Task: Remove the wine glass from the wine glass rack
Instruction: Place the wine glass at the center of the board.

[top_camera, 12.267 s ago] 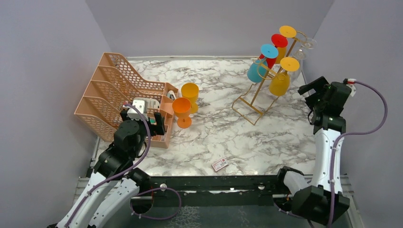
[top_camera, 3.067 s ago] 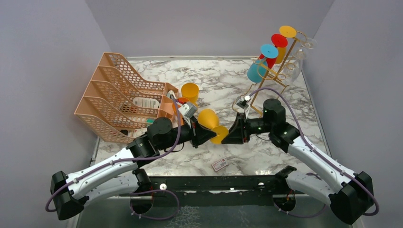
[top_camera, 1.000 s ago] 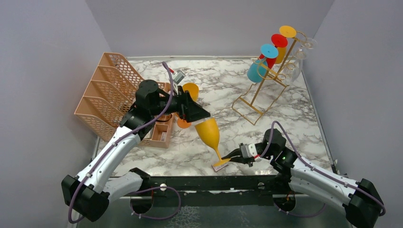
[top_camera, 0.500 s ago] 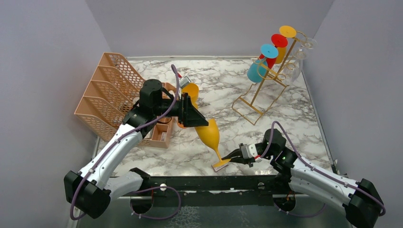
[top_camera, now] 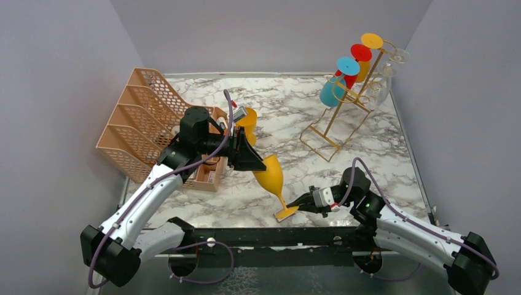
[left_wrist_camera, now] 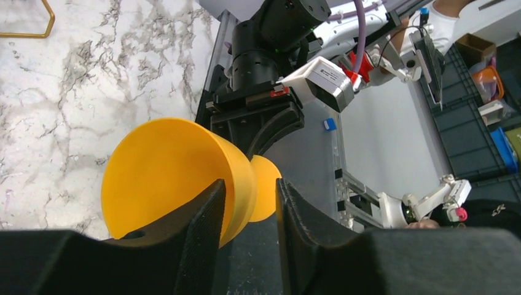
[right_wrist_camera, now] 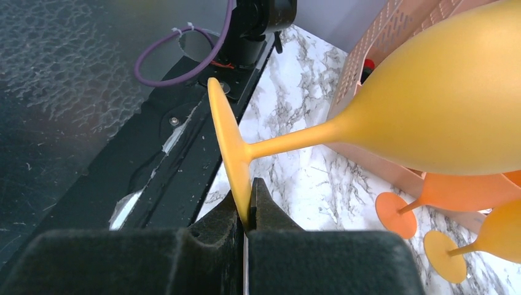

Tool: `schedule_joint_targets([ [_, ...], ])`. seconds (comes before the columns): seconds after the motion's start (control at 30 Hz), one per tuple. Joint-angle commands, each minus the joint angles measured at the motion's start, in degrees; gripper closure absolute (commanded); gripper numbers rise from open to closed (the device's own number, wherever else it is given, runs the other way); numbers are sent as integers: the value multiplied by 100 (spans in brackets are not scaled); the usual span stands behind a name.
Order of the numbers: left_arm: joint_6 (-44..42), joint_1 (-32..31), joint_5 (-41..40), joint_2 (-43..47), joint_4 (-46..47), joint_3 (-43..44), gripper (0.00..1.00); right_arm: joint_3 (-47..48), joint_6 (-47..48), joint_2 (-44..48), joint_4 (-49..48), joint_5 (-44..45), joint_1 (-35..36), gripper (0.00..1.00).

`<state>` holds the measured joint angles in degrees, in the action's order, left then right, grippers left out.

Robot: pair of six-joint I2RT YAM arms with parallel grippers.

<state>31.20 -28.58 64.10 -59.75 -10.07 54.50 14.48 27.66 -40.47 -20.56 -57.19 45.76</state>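
Observation:
The yellow wine glass (top_camera: 270,177) is off the gold wine glass rack (top_camera: 336,114) and hangs tilted over the near middle of the table, bowl toward the left. My right gripper (top_camera: 293,205) (right_wrist_camera: 247,200) is shut on the edge of its foot (right_wrist_camera: 230,153). My left gripper (top_camera: 249,161) (left_wrist_camera: 249,184) straddles the bowl's rim. One finger lies against the bowl (left_wrist_camera: 166,166). The other stands a little apart, so the jaws are still open. Blue (top_camera: 333,92), red (top_camera: 359,55) and yellow (top_camera: 372,40) glasses hang on the rack.
A peach mesh file organizer (top_camera: 141,123) stands at the left, my left arm reaching past its near end. Orange and yellow glasses (top_camera: 246,117) stand upright beside it; their feet (right_wrist_camera: 393,215) show in the right wrist view. The black base rail (top_camera: 276,236) runs along the near edge.
My left gripper has moved up to the bowl's rim and its jaws have narrowed around it. The right gripper has come down, turned and shut on the foot.

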Motion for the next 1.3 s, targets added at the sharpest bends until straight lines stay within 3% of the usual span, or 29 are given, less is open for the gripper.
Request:
schedule_joint_targets([
  [0.0, -273, -147, 337, 216, 13, -105, 64, -51, 69, 51, -134, 275, 38, 99],
  [0.23, -406, -235, 150, 256, -38, -115, 93, 115, -31, 155, 178, 970, 38, 97],
  [0.33, -436, -251, 162, 252, -48, -88, 100, 120, -4, 336, 244, 1302, 39, 95],
  [0.47, -553, -271, 164, 271, -80, -23, 100, 1, -103, 545, 82, 1379, 36, 81],
  [0.7, -740, -271, 22, 319, -269, 123, 100, -37, -194, 687, 13, 1564, 39, 71],
  [0.8, -903, -271, -162, 275, -517, 236, 100, 64, -118, 726, 212, 1510, 39, 55],
  [1.03, -1239, -271, -915, 214, -1032, 684, 100, 64, -228, 1031, 234, 1433, 41, 48],
  [1.13, -1444, -271, -1474, 110, -1543, 926, 100, 68, -431, 1149, 234, 1489, 39, 35],
  [1.27, -1547, -271, -2110, 7, -1851, 985, 100, 18, -613, 1369, 128, 1565, 39, 34],
])
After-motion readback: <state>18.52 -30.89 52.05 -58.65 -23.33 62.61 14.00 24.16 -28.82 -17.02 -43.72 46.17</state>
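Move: Tilted rim-up between the two hands, the yellow wine glass has its middle about 4 cm right, 3 cm back and 7 cm below the left hand, whose half-open fingers straddle its rim wall. The right hand still pinches the foot; the glass's middle is some 4 cm left, 5 cm ahead and 6 cm above it. The card box lies 2 cm left, 2 cm ahead and 17 cm below the right hand. Standing about 17 cm ahead, 11 cm left and 22 cm below the left hand is the orange glass. Closing on the rim, the left fingers pinch its wall as the hand eases back 1–2 cm, then keep hold and carry the glass forward about 3 cm, rolling some 10 degrees. The right hand stays until the left has it, then opens wide to let go of the foot while going forward 3 cm, swinging about 15 degrees clockwise, and finally rises 3 cm. ##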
